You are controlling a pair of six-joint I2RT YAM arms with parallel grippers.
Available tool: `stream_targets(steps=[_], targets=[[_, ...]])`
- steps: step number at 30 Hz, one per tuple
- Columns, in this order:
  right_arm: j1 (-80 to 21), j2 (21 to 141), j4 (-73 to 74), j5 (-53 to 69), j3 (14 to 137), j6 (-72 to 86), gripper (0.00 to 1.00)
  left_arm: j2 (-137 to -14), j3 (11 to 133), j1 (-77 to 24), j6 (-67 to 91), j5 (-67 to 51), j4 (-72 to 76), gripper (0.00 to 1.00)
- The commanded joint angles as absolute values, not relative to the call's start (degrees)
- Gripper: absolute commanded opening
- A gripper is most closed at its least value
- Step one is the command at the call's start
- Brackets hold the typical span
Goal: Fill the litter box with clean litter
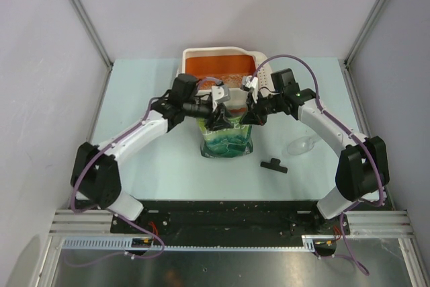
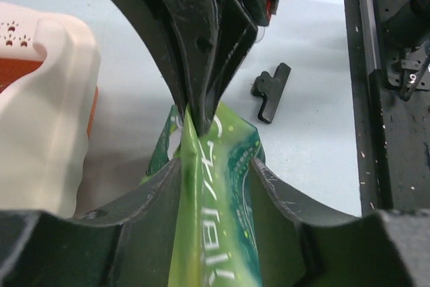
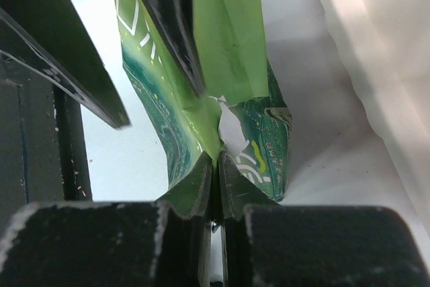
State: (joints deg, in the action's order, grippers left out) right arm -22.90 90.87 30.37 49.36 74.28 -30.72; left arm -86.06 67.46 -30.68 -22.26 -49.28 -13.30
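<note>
The litter box [image 1: 201, 54], orange inside with a cream rim, stands at the back centre of the table; its pale wall [image 2: 47, 112] also fills the left of the left wrist view. In front of it a green pouch [image 1: 227, 140] stands upright. My right gripper [image 3: 216, 159] is shut on the pouch's top edge [image 3: 262, 139]. My left gripper [image 2: 216, 162] is open, its fingers standing apart on either side of the same edge [image 2: 215, 233]. From above, both grippers [image 1: 218, 120] [image 1: 254, 116] meet over the pouch. No clean litter shows in any view.
A black clip [image 1: 273, 165] lies on the table right of the pouch, and it shows in the left wrist view too [image 2: 271, 91]. A clear scoop [image 1: 300, 146] lies further right, near the right arm. Grey walls enclose the table on three sides.
</note>
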Motion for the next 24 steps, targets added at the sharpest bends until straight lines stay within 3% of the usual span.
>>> stream_targets(steps=[1, 4, 8, 12, 13, 14, 16, 17, 20, 24], targets=[[-21.71, 90.26, 26.81, 50.45, 75.15, -28.04, 0.00, -90.60, 72.15, -32.87, -20.30, -48.34, -9.32, 0.47], [-21.71, 90.18, 26.72, 50.54, 75.15, -27.86, 0.00, -92.28, 72.86, -33.31, -19.78, -47.90, -8.79, 0.43], [-21.45, 90.26, 27.51, 50.71, 75.15, -27.95, 0.00, -92.99, 72.51, -33.57, -19.51, -46.68, -8.35, 0.22], [-21.09, 89.74, 28.30, 50.54, 75.15, -28.56, 0.01, -93.16, 71.55, -33.57, -19.60, -45.27, -7.82, 0.08], [-21.01, 89.30, 28.56, 50.19, 75.15, -28.91, 0.05, -93.16, 71.46, -33.57, -19.60, -45.26, -7.74, 0.05], [-20.05, 88.77, 30.57, 49.92, 75.84, -29.53, 0.17, -93.16, 71.37, -33.57, -19.34, -45.09, -7.47, 0.01], [-18.20, 88.07, 34.78, 50.62, 77.69, -32.16, 0.28, -93.16, 71.45, -33.57, -18.90, -45.17, -7.38, 0.00], [-15.84, 87.98, 39.76, 51.06, 79.70, -32.69, 0.39, -93.25, 71.54, -33.57, -18.11, -45.18, -7.12, 0.00], [-12.23, 87.98, 50.83, 51.94, 81.91, -37.51, 0.47, -93.87, 72.24, -33.66, -17.14, -45.61, -6.86, 0.00], [-7.82, 86.31, 62.64, 48.72, 79.73, -49.89, 0.50, -94.66, 72.69, -33.58, -16.35, -45.79, -6.86, 0.00]])
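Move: The bag's top edge runs between the left hand's open fingers; the spot to pinch is about 3 cm right, 2 cm ahead and 2 cm below. The shut right hand holds the same edge, that spot some 3 cm to its left, level with it. The litter box's middle is roughly 24 cm ahead of the left hand, neither left nor right. The black T-piece lies about 9 cm back and 12 cm right of the right hand. Left hand eases 4 cm right, forward and down, pinching the bag's top; right hand then opens, withdrawing 8 cm right. ##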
